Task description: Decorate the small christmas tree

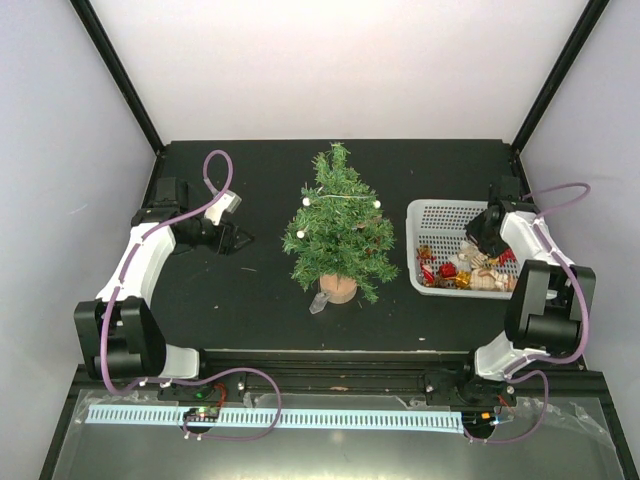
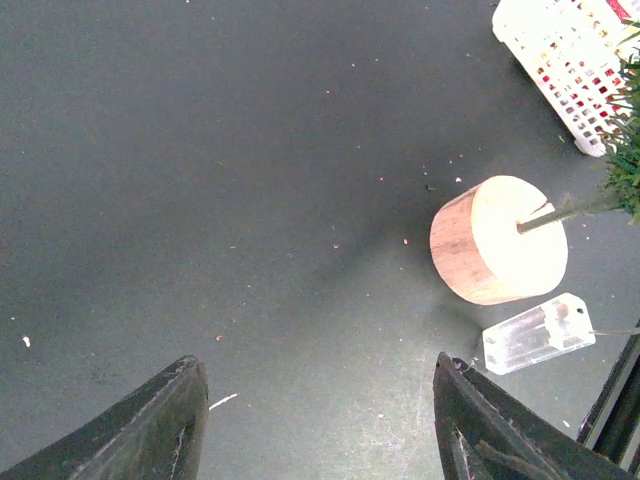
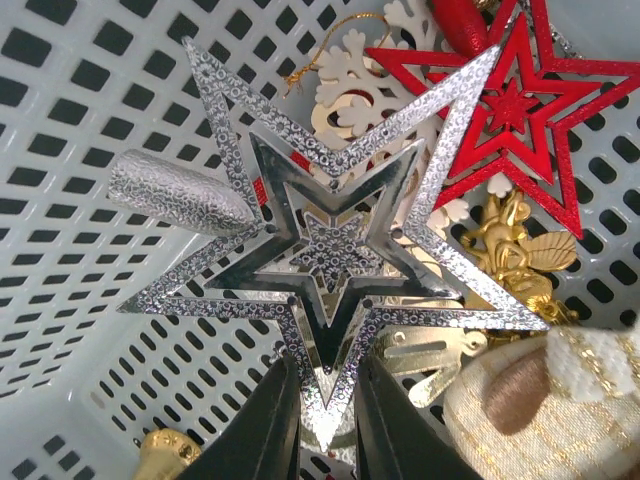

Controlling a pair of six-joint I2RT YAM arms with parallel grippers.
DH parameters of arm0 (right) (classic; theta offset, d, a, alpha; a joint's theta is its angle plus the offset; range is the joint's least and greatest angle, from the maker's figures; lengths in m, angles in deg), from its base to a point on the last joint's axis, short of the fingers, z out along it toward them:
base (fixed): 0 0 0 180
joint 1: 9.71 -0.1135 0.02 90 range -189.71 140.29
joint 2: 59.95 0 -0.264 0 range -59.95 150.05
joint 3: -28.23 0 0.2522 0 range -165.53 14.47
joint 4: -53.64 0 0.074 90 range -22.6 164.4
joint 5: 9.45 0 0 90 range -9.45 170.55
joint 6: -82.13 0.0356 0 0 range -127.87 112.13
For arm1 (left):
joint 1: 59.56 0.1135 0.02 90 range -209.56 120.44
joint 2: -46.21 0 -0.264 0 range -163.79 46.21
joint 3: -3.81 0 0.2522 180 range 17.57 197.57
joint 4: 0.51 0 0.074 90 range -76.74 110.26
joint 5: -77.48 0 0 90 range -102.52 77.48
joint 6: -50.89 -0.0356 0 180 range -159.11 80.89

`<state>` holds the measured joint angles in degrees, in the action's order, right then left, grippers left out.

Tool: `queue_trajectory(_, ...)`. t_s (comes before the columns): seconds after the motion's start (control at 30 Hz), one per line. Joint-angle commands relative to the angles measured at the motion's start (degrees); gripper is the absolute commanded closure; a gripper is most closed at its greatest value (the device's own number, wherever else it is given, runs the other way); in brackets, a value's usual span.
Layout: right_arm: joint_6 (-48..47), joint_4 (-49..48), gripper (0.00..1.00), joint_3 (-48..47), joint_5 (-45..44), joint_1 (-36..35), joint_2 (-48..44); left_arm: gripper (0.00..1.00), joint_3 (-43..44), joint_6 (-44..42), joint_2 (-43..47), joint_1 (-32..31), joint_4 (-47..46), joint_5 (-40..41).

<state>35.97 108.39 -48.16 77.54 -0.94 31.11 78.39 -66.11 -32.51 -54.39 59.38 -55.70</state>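
Observation:
The small christmas tree (image 1: 337, 222) stands mid-table on a round wooden base (image 2: 498, 240), a beaded white garland across its upper branches. My right gripper (image 3: 328, 400) is down inside the white basket (image 1: 432, 222), shut on the lower point of a silver star ornament (image 3: 335, 240). Beside that star lie a red star (image 3: 515, 110), a cream snowflake (image 3: 365, 85) and gold ornaments (image 3: 520, 255). My left gripper (image 2: 320, 385) hangs open over bare black table, left of the tree base, with nothing between its fingers.
A clear plastic block (image 2: 537, 334) lies on the table beside the wooden base. The basket's perforated wall (image 3: 90, 250) rises to the left of the right gripper. Grey enclosure walls and black posts (image 1: 120, 75) border the table.

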Motion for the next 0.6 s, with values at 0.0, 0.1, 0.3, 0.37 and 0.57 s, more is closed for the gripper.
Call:
queue_trajectory(0.0,0.0,1.5,0.84,1.1,1.4,0.3,-2.7,0.37,1.7,-1.6,2.0,-0.1,1.9,-2.1)
queue_trajectory(0.1,-0.3,1.9,0.84,1.7,1.8,0.3,-4.9,0.37,1.5,-1.8,2.9,-0.2,2.6,-2.4)
queue_trajectory(0.3,-0.9,3.5,0.84,2.5,3.8,-0.9,-10.9,0.37,2.2,-2.3,5.0,-0.2,4.3,-2.3)
queue_trajectory(0.37,-1.4,4.7,0.84,1.6,3.4,-2.5,-13.3,0.37,2.7,-2.6,5.8,-0.2,5.1,-2.3)
queue_trajectory(0.57,-3.9,9.0,0.83,-3.1,0.9,-8.7,-19.9,0.37,4.6,-3.2,9.6,-0.2,7.6,-1.8)
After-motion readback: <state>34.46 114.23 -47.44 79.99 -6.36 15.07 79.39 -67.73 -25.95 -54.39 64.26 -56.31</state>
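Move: The right gripper already holds the silver star by one ray, low over the basket, whose middle is straight below, some 5 cm down. The top of the christmas tree lies about 32 cm to its left, 8 cm back and 36 cm higher; the red star is level with the hand, 6 cm right and 6 cm below. From the left gripper the treetop is about 24 cm right, 5 cm back and 27 cm up. Keep the right fingers shut on the silver star. Ease back 2 cm, then lift about 7 cm and swing leftwards out over the basket, towards the tree, gathering speed, tipping the fingers some 10 degrees outward and turning slightly counter-clockwise. Meanwhile raise the open, empty left gripper about 3 cm while drawing it back 2 cm. ##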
